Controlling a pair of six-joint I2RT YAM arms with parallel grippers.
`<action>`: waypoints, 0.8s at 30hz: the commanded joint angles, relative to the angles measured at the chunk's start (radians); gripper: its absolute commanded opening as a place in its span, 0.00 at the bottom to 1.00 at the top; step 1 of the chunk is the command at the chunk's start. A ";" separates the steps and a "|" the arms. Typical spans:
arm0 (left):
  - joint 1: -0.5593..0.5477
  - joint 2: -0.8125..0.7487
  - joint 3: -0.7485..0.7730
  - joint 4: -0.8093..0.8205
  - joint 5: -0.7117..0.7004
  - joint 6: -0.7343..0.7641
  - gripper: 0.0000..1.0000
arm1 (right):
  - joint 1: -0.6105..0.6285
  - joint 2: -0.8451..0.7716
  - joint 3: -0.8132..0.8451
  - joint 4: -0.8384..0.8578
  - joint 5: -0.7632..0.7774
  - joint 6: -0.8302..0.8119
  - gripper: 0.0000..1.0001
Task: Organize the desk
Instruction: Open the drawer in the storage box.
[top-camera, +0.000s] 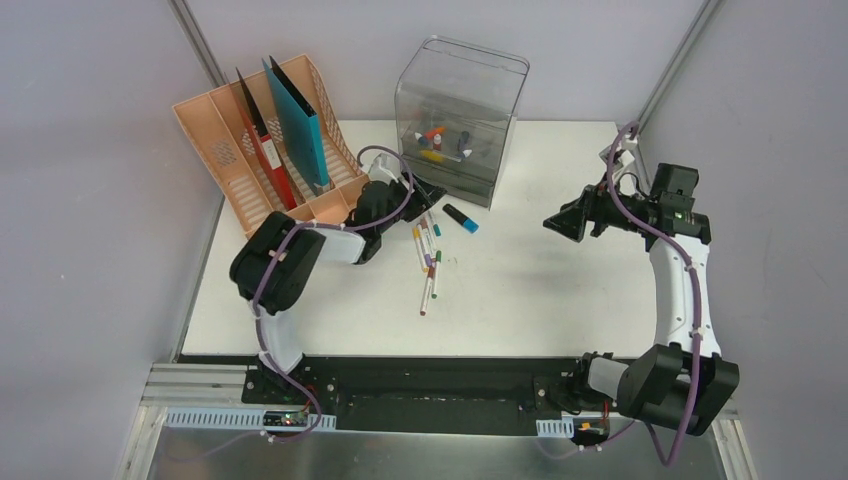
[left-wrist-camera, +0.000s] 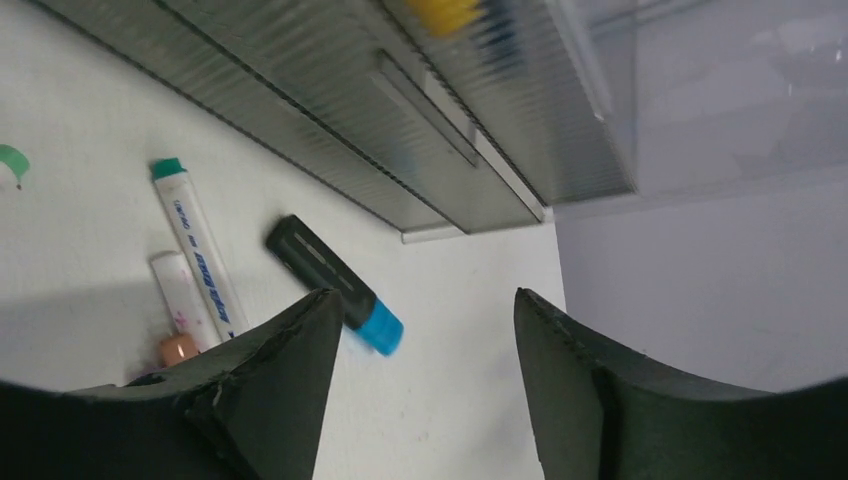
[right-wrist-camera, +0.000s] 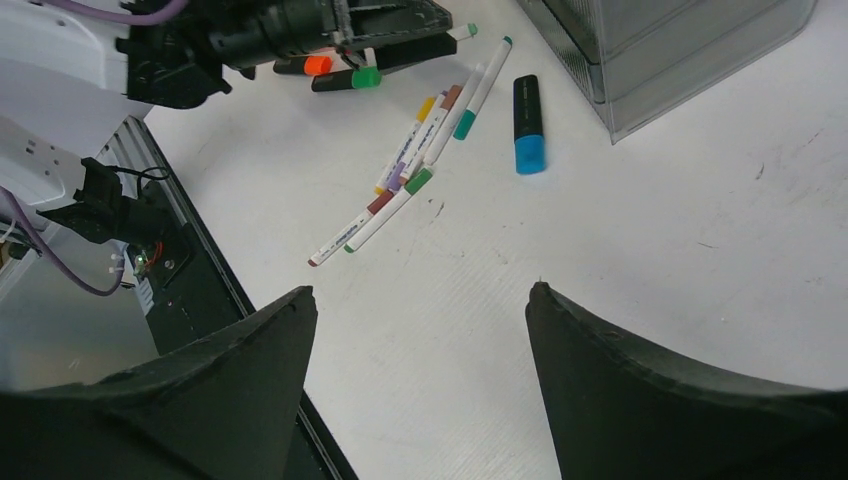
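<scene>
The white desk (top-camera: 540, 290) holds several thin markers (top-camera: 430, 262) in a loose pile at its middle, and a black highlighter with a blue cap (top-camera: 462, 218) beside them. My left gripper (top-camera: 425, 195) hovers low over the top of the pile, in front of the clear drawer box (top-camera: 460, 120). In the left wrist view it (left-wrist-camera: 425, 295) stands open with nothing between its fingers, and the blue-capped highlighter (left-wrist-camera: 325, 270) lies just beyond its left fingertip. My right gripper (top-camera: 558, 222) hangs open and empty above the desk's right half, seen in its own view (right-wrist-camera: 420, 290) with bare tabletop beneath.
A peach file rack (top-camera: 260, 160) with folders stands at the back left. The drawer box holds markers in its upper drawer. Under the left gripper lie an orange-capped highlighter (right-wrist-camera: 305, 66) and a green-capped highlighter (right-wrist-camera: 345, 80). The black front rail (top-camera: 430, 375) runs along the near edge.
</scene>
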 joint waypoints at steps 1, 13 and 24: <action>0.002 0.121 0.065 0.229 -0.086 -0.124 0.62 | -0.002 -0.055 0.009 0.012 -0.048 -0.043 0.80; 0.004 0.271 0.170 0.344 -0.067 -0.171 0.50 | -0.002 -0.055 0.008 0.001 -0.024 -0.068 0.80; 0.021 0.342 0.244 0.330 -0.098 -0.215 0.28 | -0.004 -0.034 0.011 -0.008 -0.019 -0.077 0.81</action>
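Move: The storage box's drawer handle is about 9 cm ahead of the left hand, some 2 cm to its right and roughly level with it. On the table about 10 cm below the hand, the thick blue marker is about 3 cm ahead and 5 cm right; a thin teal-capped marker is also about 3 cm ahead, 2 cm left. From the idle right hand, the handle is roughly 20 cm ahead, 22 cm left and 11 cm lower. Forward about 6 cm and slightly right, the left hand closes in on the drawer handle of the storage box, dipping some 3 cm on the way and coming back up nearly as much. It rolls about 15 degrees, left side down, bringing the fingers level, while they narrow to a small gap just short of the handle; no grip on it can be seen yet. ##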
